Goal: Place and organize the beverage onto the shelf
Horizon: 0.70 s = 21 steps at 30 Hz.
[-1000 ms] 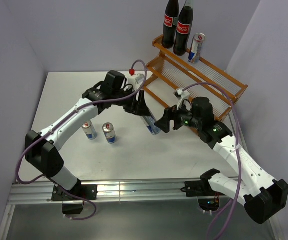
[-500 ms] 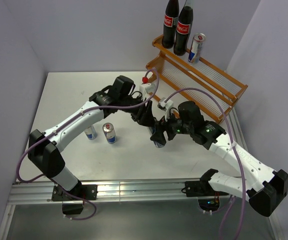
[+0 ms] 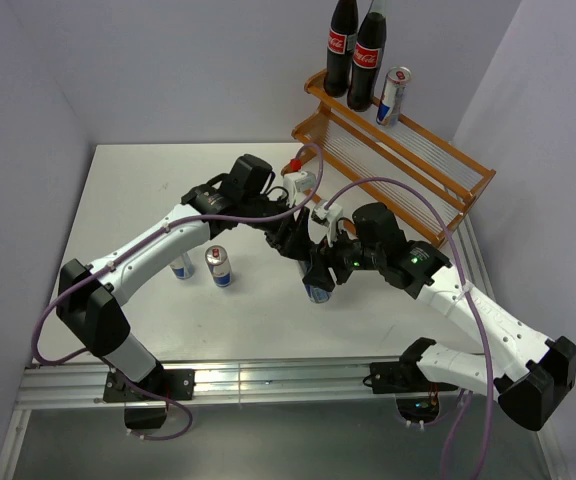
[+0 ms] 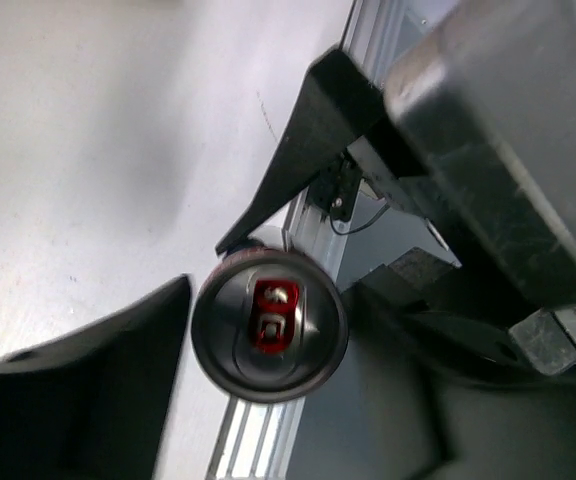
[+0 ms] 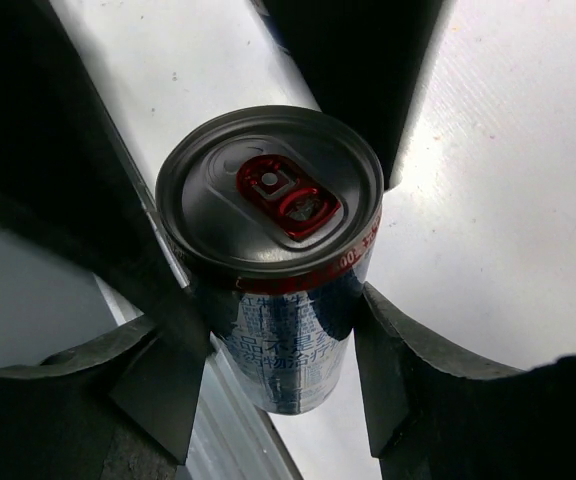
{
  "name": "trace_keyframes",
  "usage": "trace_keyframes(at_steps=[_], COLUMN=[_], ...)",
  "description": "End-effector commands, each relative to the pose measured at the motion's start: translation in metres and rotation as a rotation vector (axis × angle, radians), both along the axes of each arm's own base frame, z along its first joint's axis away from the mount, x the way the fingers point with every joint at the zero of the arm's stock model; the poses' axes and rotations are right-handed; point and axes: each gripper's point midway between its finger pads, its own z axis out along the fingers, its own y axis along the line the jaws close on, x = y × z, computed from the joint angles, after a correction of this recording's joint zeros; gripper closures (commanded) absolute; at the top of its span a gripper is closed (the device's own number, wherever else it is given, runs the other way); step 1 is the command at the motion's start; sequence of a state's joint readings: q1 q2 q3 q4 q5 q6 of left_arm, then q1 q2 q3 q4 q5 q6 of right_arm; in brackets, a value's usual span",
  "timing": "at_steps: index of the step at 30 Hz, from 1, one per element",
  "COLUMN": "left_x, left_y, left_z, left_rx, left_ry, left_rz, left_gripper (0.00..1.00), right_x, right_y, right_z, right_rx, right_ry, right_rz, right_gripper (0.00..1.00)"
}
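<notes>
A slim silver-blue can (image 3: 314, 291) with a red tab hangs tilted above the table's middle, where both grippers meet. My right gripper (image 3: 320, 276) is shut on it; in the right wrist view its fingers (image 5: 400, 362) press both sides of the can (image 5: 268, 200). My left gripper (image 3: 297, 244) is just above; in the left wrist view a thin gap shows between its lower finger (image 4: 78, 400) and the can (image 4: 268, 325). Two dark cola bottles (image 3: 341, 45) (image 3: 367, 60) and one can (image 3: 394, 95) stand on the top tier of the orange-brown shelf (image 3: 408, 160).
Two more cans (image 3: 180, 265) (image 3: 218, 266) stand upright on the white table (image 3: 128, 190), left of centre under the left arm. Purple cables loop over both arms. Grey walls close in on both sides. An aluminium rail (image 3: 268, 378) runs along the near edge.
The left arm carried the can toward the centre and the right gripper came in from the right and shut on it. The left jaws have loosened slightly.
</notes>
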<state>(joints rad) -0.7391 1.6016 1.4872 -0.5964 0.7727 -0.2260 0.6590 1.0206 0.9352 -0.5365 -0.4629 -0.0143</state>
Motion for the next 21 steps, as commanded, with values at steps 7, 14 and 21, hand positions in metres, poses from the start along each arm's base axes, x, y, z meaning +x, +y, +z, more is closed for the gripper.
trace_keyframes(at_steps=[7, 14, 21], left_x=[0.018, 0.084, 0.132], left_y=[-0.007, 0.041, 0.134], left_z=[0.065, 0.103, 0.121], left_rx=[-0.167, -0.263, -0.156], left_ry=[-0.152, -0.109, -0.261], left_rz=[0.066, 0.418, 0.945], left_gripper=[0.01, 0.01, 0.0], right_x=[0.004, 0.028, 0.07], right_y=[0.012, 0.002, -0.037], right_z=[0.06, 0.065, 0.086], right_rx=[0.214, 0.234, 0.286], right_ry=[-0.206, -0.266, -0.377], right_rz=[-0.003, -0.162, -0.521], right_gripper=[1.0, 1.0, 1.0])
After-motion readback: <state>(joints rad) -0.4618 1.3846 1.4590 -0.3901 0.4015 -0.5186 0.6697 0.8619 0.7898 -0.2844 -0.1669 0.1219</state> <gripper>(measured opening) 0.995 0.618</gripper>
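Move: The right hand already grips the can at mid-height. The shelf's middle is about 27 cm ahead of it, 17 cm right and 5 cm lower; the can on the top tier stands roughly 32 cm ahead, 14 cm right and 12 cm higher. From the left hand, the held can's middle is 4 cm below, 2 cm back and 3 cm right; the nearer table can is some 6 cm ahead, 19 cm left and 19 cm lower. Left fingers open and leave the can, forward-left and up some 18 cm; right carries it forward-up about 5 cm. ##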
